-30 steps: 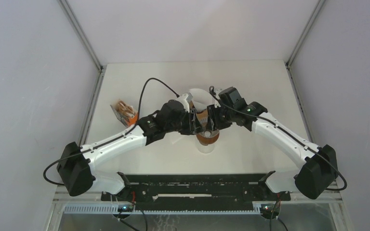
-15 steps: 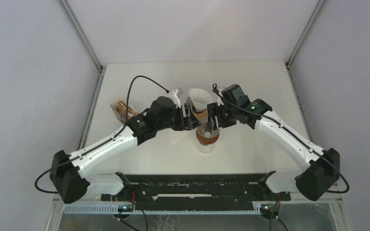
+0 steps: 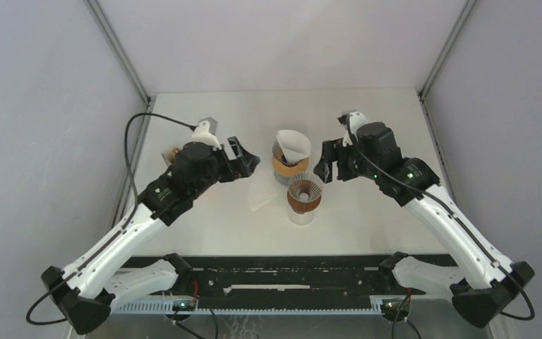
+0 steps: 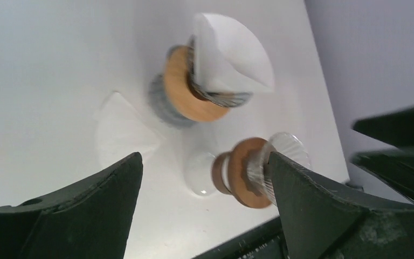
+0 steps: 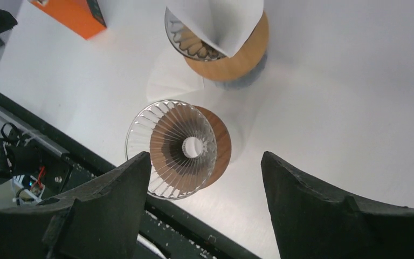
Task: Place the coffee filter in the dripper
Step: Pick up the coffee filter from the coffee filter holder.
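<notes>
A white paper coffee filter (image 3: 294, 145) (image 4: 233, 53) (image 5: 216, 20) sits as an open cone in the far glass dripper (image 3: 287, 166) (image 4: 194, 97) (image 5: 237, 62), which has a wooden collar. A second ribbed glass dripper (image 3: 304, 193) (image 4: 259, 170) (image 5: 175, 148) stands empty just in front of it. Another filter (image 3: 263, 200) (image 4: 119, 132) (image 5: 173, 75) lies flat on the table. My left gripper (image 3: 244, 161) (image 4: 204, 162) hangs open to the left of the drippers, holding nothing. My right gripper (image 3: 328, 167) (image 5: 206, 159) hangs open to their right, also holding nothing.
An orange package (image 3: 171, 156) (image 5: 75, 16) lies at the left of the table, mostly hidden under my left arm in the top view. A black rail (image 3: 282, 272) runs along the near table edge. Grey walls enclose the table on three sides.
Both grippers have opened and drawn back from the far dripper, the left one leftward and the right one rightward. The filter stays in that dripper.
</notes>
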Motion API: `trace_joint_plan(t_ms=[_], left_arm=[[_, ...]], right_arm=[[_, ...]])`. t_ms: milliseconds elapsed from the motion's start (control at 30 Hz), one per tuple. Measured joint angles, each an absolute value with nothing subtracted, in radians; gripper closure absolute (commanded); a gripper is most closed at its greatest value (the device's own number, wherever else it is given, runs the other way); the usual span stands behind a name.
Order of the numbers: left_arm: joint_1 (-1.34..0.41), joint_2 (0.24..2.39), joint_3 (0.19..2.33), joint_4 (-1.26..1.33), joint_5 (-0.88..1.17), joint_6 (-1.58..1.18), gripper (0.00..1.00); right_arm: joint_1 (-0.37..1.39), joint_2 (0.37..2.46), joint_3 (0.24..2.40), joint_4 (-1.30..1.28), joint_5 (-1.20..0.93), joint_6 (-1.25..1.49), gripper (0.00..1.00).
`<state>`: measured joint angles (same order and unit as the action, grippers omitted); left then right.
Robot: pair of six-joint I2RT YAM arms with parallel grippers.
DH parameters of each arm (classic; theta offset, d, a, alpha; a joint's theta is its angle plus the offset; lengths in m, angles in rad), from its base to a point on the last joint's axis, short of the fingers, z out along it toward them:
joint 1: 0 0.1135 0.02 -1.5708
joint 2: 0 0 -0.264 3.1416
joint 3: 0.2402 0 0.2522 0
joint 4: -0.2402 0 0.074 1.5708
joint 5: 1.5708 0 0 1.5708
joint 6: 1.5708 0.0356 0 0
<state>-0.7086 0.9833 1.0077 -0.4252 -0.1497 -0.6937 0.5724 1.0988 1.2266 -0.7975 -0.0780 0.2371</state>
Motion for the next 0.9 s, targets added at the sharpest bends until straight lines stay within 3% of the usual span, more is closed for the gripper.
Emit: trace_joint_plan(t_ms=[433,733,900], left_arm=[[-0.450,0.848,0.952,-0.575,-0.328,-0.668,0.16],[-0.262,0.940,0.951,-0.599,-0.345,-0.645,0.48],[-0.196,1.050,0.952,-0.603,-0.337,-0.626,0.58]], right_arm=[[0.544,0.827,1.044,-0.632,0.047,0.187,0.12],[0.531,0.747,0.960,-0.546,0.131,0.181,0.13],[0.514,0.758,0.944,-0.525,0.133,0.182,0.13]])
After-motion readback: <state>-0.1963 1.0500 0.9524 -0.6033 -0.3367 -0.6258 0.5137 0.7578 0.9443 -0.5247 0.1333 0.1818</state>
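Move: From the left hand the coffee filter holder lies about 23 cm to the left and 11 cm ahead, its middle some 21 cm lower. The filled dripper on its server stands about 11 cm ahead and 10 cm right, 18 cm below; the empty dripper is 13 cm right and 2 cm back, at similar height. A loose filter lies 6 cm ahead, straight in line, 27 cm down. From the right hand the holder is some 43 cm left, 12 cm ahead and 19 cm below. Swinging left about 19 cm, away from the two drippers, the left hand heads for the coffee filter holder, turning counter-clockwise some 35 degrees; late on it tips down and sinks while easing forward, its wide-open fingers narrowing to about half. The right hand backs off to the right, rising slightly and tipping up, fingers still open. ##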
